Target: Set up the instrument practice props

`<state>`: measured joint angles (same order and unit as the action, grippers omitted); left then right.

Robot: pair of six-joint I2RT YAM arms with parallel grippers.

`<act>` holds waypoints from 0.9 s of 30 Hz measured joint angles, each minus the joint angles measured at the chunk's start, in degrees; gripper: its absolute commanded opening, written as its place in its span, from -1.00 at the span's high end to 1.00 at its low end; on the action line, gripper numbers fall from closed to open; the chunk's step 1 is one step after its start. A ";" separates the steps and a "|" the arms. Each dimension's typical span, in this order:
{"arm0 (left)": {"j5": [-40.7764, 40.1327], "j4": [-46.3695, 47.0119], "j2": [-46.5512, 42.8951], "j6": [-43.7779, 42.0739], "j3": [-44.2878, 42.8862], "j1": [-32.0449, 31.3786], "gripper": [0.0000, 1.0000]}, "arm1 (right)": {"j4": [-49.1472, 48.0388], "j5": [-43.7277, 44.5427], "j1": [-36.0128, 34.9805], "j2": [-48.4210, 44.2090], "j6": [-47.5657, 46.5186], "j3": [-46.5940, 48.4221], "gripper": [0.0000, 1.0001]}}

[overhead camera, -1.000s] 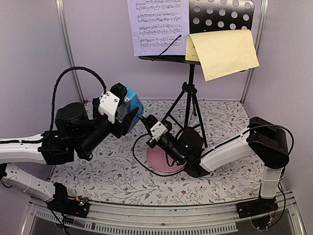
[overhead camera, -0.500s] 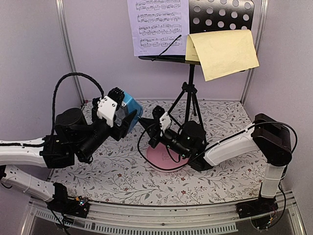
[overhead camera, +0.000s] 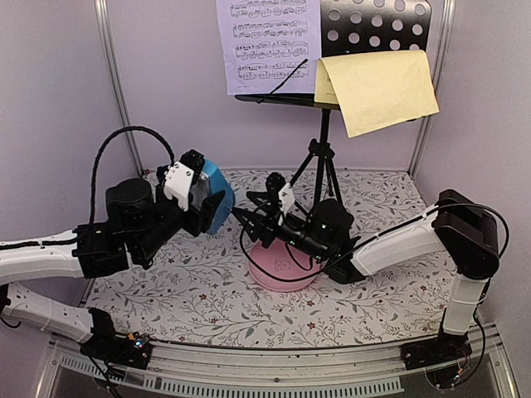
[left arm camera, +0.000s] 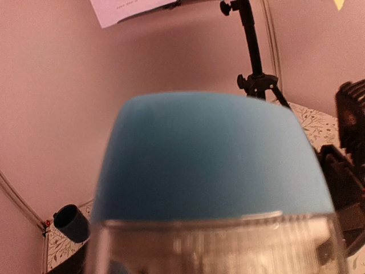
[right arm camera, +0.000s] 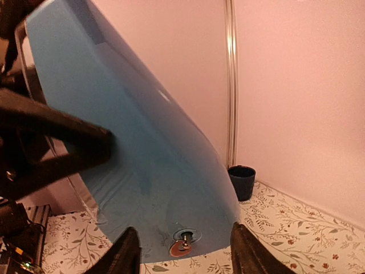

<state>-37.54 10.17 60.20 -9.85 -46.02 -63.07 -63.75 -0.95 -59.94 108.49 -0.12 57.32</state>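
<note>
My left gripper point(overhead camera: 202, 197) is shut on the blue wedge-shaped metronome point(overhead camera: 215, 195), holding it tilted above the back left of the table. The metronome fills the left wrist view point(left arm camera: 211, 154). My right gripper point(overhead camera: 251, 211) is open and points left at the metronome, its jaws point(right arm camera: 183, 252) spread on either side of the metronome's lower end point(right arm camera: 148, 188), not touching it. The black music stand point(overhead camera: 377, 29) stands at the back on its tripod point(overhead camera: 320, 170). The lilac sheet point(overhead camera: 267, 46) and the yellow sheet point(overhead camera: 382, 87) rest on its desk.
A pink round plate point(overhead camera: 282, 267) lies under my right wrist. A small dark blue cup point(right arm camera: 242, 181) stands by the back left corner post and also shows in the left wrist view point(left arm camera: 71, 224). The flowered cloth point(overhead camera: 207, 294) covers the table.
My left arm has lowered the metronome slightly and drawn it left. My right wrist has risen off the plate and turned, so its gripper now points left at the metronome.
</note>
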 measured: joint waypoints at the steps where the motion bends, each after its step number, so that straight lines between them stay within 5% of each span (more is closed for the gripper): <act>1: 1.01 -0.94 -0.17 1.33 0.55 1.44 0.91 | 0.00 -0.31 0.02 -0.52 0.02 -0.57 -0.38; 8: 7.67 -4.83 -1.16 11.02 7.04 9.53 0.92 | 0.83 -1.60 -0.50 -2.71 1.22 -5.95 -0.77; 27: 15.19 -0.39 -0.09 27.39 20.52 11.23 0.80 | 21.14 -5.46 2.38 -9.57 8.41 -1.92 -0.86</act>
<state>-22.35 9.78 60.12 17.54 -25.50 -51.83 -42.61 -6.42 -57.56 98.91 8.29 55.40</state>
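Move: The left hand still grips the blue metronome; the bare table spot it is being taken to lies about 27 cm below that hand, 4 cm to its left and 2 cm ahead. From the same hand the pink plate is some 16 cm right and 4 cm farther out, the dark cup about 32 cm ahead and 24 cm left, both at table height. From the right hand, the metronome's middle is roughly 9 cm left, 3 cm ahead and 4 cm up. Left hand lowers the held metronome about 17 cm towards the table, tipping down 25 degrees; right opens wide. ##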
